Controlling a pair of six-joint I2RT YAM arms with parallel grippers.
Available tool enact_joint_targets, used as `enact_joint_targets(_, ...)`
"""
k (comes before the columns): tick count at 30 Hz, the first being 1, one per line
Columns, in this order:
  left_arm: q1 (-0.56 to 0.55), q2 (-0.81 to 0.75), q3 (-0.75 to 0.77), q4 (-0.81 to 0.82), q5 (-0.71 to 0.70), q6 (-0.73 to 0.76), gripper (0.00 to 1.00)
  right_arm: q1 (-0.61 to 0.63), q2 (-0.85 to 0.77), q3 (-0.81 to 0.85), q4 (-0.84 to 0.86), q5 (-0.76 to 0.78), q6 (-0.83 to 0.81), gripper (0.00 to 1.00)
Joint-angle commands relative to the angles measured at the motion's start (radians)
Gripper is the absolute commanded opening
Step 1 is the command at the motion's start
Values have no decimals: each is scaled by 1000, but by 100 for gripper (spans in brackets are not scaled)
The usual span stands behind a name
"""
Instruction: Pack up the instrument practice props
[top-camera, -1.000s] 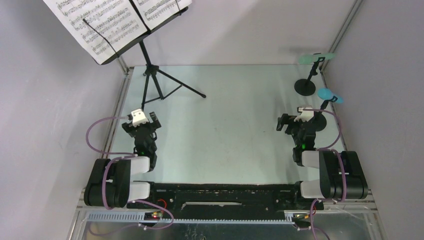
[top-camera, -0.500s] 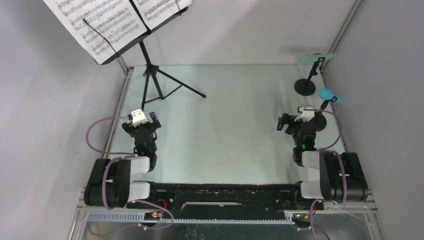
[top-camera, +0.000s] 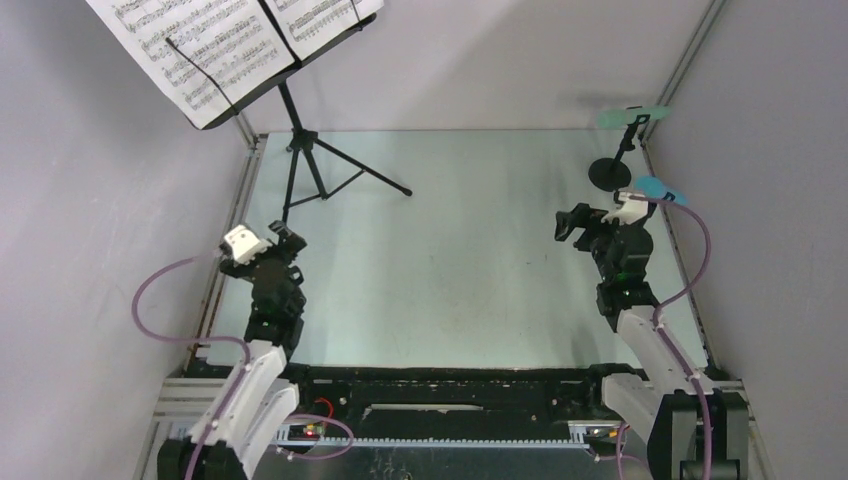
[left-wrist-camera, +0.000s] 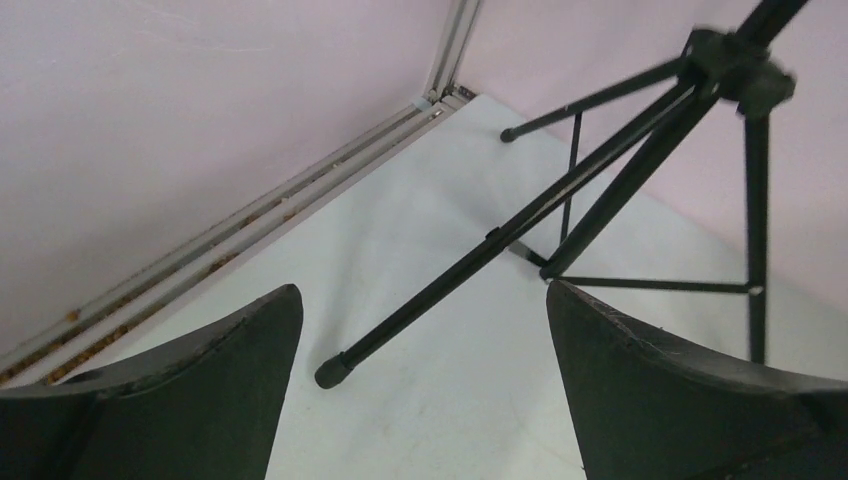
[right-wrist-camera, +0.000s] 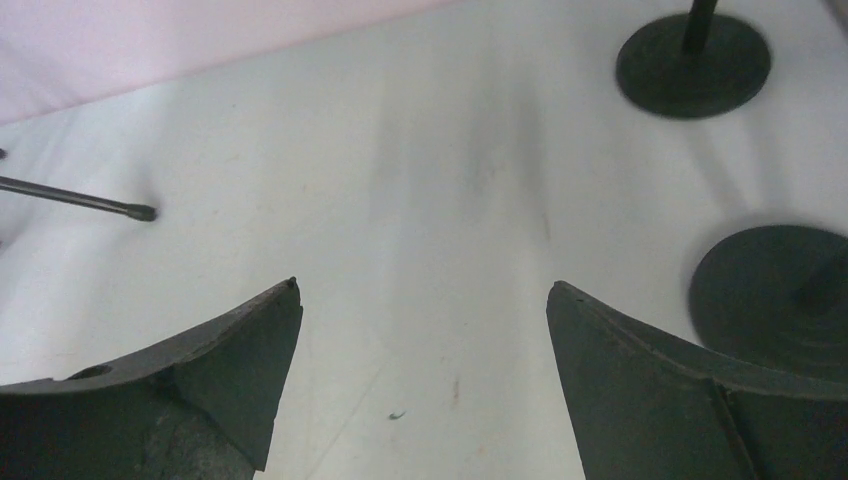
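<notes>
The black tripod music rack (top-camera: 300, 150) stands at the back left, with white sheet-music pages (top-camera: 200, 40) on its desk. My left gripper (top-camera: 278, 238) hovers open just short of the tripod's near leg (left-wrist-camera: 480, 250), whose rubber foot (left-wrist-camera: 328, 372) lies ahead between my fingers. A mint-green microphone (top-camera: 630, 115) rests in a round-based holder (top-camera: 608, 175) at the back right. A blue microphone (top-camera: 655, 188) sits nearer, above my right gripper (top-camera: 592, 220), which is open and empty. In the right wrist view both holder bases show, one far (right-wrist-camera: 693, 65), one near on the right (right-wrist-camera: 770, 300).
Grey walls close in the left, back and right of the table (top-camera: 470, 250). An aluminium rail (left-wrist-camera: 250, 215) runs along the left edge beside my left gripper. The tip of one tripod leg (right-wrist-camera: 140, 211) shows far left in the right wrist view.
Both arms have unfolded and raised their grippers. The left gripper shifted left towards the tripod's near leg; the right gripper moved back towards the blue microphone. Both stayed open.
</notes>
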Motion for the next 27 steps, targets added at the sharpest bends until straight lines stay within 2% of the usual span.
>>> enact_joint_targets(1, -3, -132, 92, -349, -67, -272, 100, 10, -19, 106, -268, -11, 179, 100)
enact_joint_targets(5, -2, -211, 151, -500, 85, -396, 100, -6, -7, 169, -356, -162, 157, 100)
enact_joint_targets(9, -3, -224, 299, -769, 165, -429, 100, 6, -10, 177, -310, -282, 185, 100)
enact_joint_targets(12, -3, -200, 437, -1006, 165, -407, 100, 142, 15, 206, -266, -220, 173, 100)
enact_joint_targets(16, -2, -229, 541, -1193, 146, -333, 100, 378, 114, 264, -143, -92, 110, 100)
enact_joint_targets(19, -3, -305, 549, -1243, 197, -296, 100, 512, 241, 353, -56, -83, 85, 100)
enact_joint_targets(22, -2, -391, 545, -1260, 261, -243, 100, 641, 442, 548, -15, -73, 37, 100)
enact_joint_targets(27, -2, -455, 617, -1318, 315, -177, 100, 751, 726, 833, 67, -115, 10, 100)
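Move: The foot of the music stand's right leg is on the table, about 34 cm to the right hand's left, 18 cm ahead and 18 cm below. On the other side, at the same depth, the blue stand's base lies roughly 12 cm right and 3 cm ahead, the green stand's base some 13 cm right and 20 cm ahead. From the left hand that leg foot is around 25 cm ahead, 25 cm right and 19 cm below. The open right hand sweeps some 30 cm left towards the music stand, swinging counter-clockwise; the left withdraws, rising. ##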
